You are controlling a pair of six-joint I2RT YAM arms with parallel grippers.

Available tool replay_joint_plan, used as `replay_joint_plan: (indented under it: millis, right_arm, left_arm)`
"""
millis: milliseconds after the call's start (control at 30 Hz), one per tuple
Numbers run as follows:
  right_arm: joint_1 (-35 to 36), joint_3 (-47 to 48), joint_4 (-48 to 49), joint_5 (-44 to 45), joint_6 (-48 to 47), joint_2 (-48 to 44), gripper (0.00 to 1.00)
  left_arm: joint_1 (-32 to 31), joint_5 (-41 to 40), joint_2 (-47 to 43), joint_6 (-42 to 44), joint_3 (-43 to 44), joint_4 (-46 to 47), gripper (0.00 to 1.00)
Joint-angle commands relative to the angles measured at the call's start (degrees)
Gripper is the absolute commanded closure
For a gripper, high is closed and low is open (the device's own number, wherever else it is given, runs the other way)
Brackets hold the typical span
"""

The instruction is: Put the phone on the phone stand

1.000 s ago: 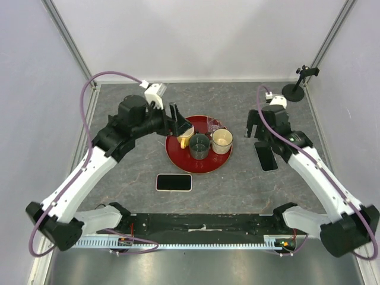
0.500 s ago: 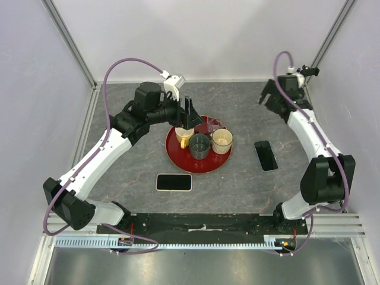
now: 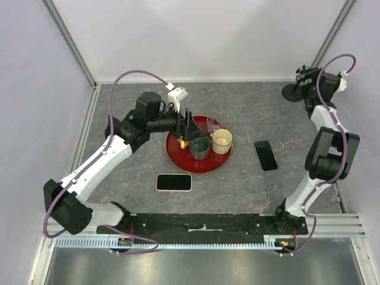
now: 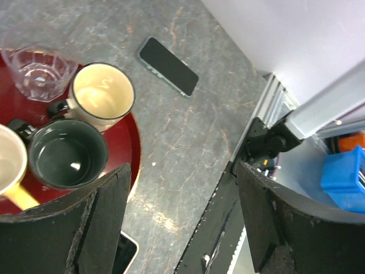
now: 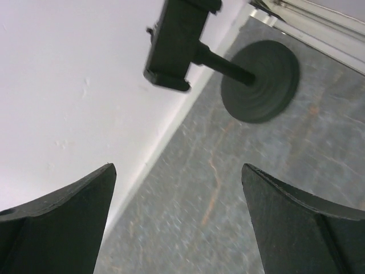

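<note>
Two phones lie flat on the table: a black one (image 3: 266,155) right of the tray, seen also in the left wrist view as the black phone (image 4: 168,66), and a light-edged one (image 3: 174,182) in front of the tray. The black phone stand (image 3: 293,92) stands in the far right corner; the right wrist view shows its round base (image 5: 260,80) and its clamp (image 5: 179,40). My right gripper (image 3: 303,80) hovers open right beside the stand, with nothing between its fingers (image 5: 63,228). My left gripper (image 3: 191,127) hangs open over the tray, holding nothing.
A red tray (image 3: 178,160) in the middle holds a dark green cup (image 3: 199,148), a cream mug (image 3: 222,141), a clear glass (image 3: 214,125) and a yellow-handled mug (image 4: 8,171). White walls and a metal frame close in the far right corner.
My right arm has swung from beside the black phone back into the far right corner, up to the stand. My left gripper has shifted a little right over the tray.
</note>
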Motion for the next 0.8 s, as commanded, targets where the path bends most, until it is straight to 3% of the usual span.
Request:
replay_joint_plan:
  millis: [0,167,267,467,767]
  right_arm:
    - [-0.11,7.76,9.11,1.29,8.42,5.5,0.02]
    - [0.51,12.58,5.36,12.43,14.04,10.85,0.02]
    - [0.68,17.41,1.83,14.56,15.46,14.54,0.05]
    - [0.95,21.46,2.18,16.42,16.16,19.47,0.23]
    - [1.3,26.56,2.35,13.34,18.62,24.66,0.24]
  left_arm:
    - [0.03,8.29,-1.83,-4.81,-0.65,6.8,0.2]
    - [0.12,9.78,-2.27,-4.82,-0.74,7.25,0.2]
    - [0.12,9.7,-2.45,-4.03,-0.47,6.63,0.2]
    - [0.12,8.73,-2.36,-3.76,-0.83,6.54,0.2]
    - [0.12,8.38,-1.22,-3.76,-1.26,6.81,0.2]
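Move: The phone stand's black holder is about 11 cm ahead of the right hand and 7 cm to its right, about 1 cm lower; the stand's round base is roughly 15 cm beneath the holder. The black phone on the right side lies some 22 cm back from the right hand, 15 cm to its left and 20 cm below. From the left hand, the stand's holder is about 30 cm ahead, 52 cm to the right and 10 cm below. Reach the right gripper forward and to the right, about 10 cm in all, onto the phone stand's holder, turning clockwise nearly 20 degrees and sinking a couple of centimetres late on. Keep one finger above the other, and narrow them by about a quarter so they straddle the holder. Meanwhile ease the empty left gripper up and back some 3 cm, away from over the tray. ##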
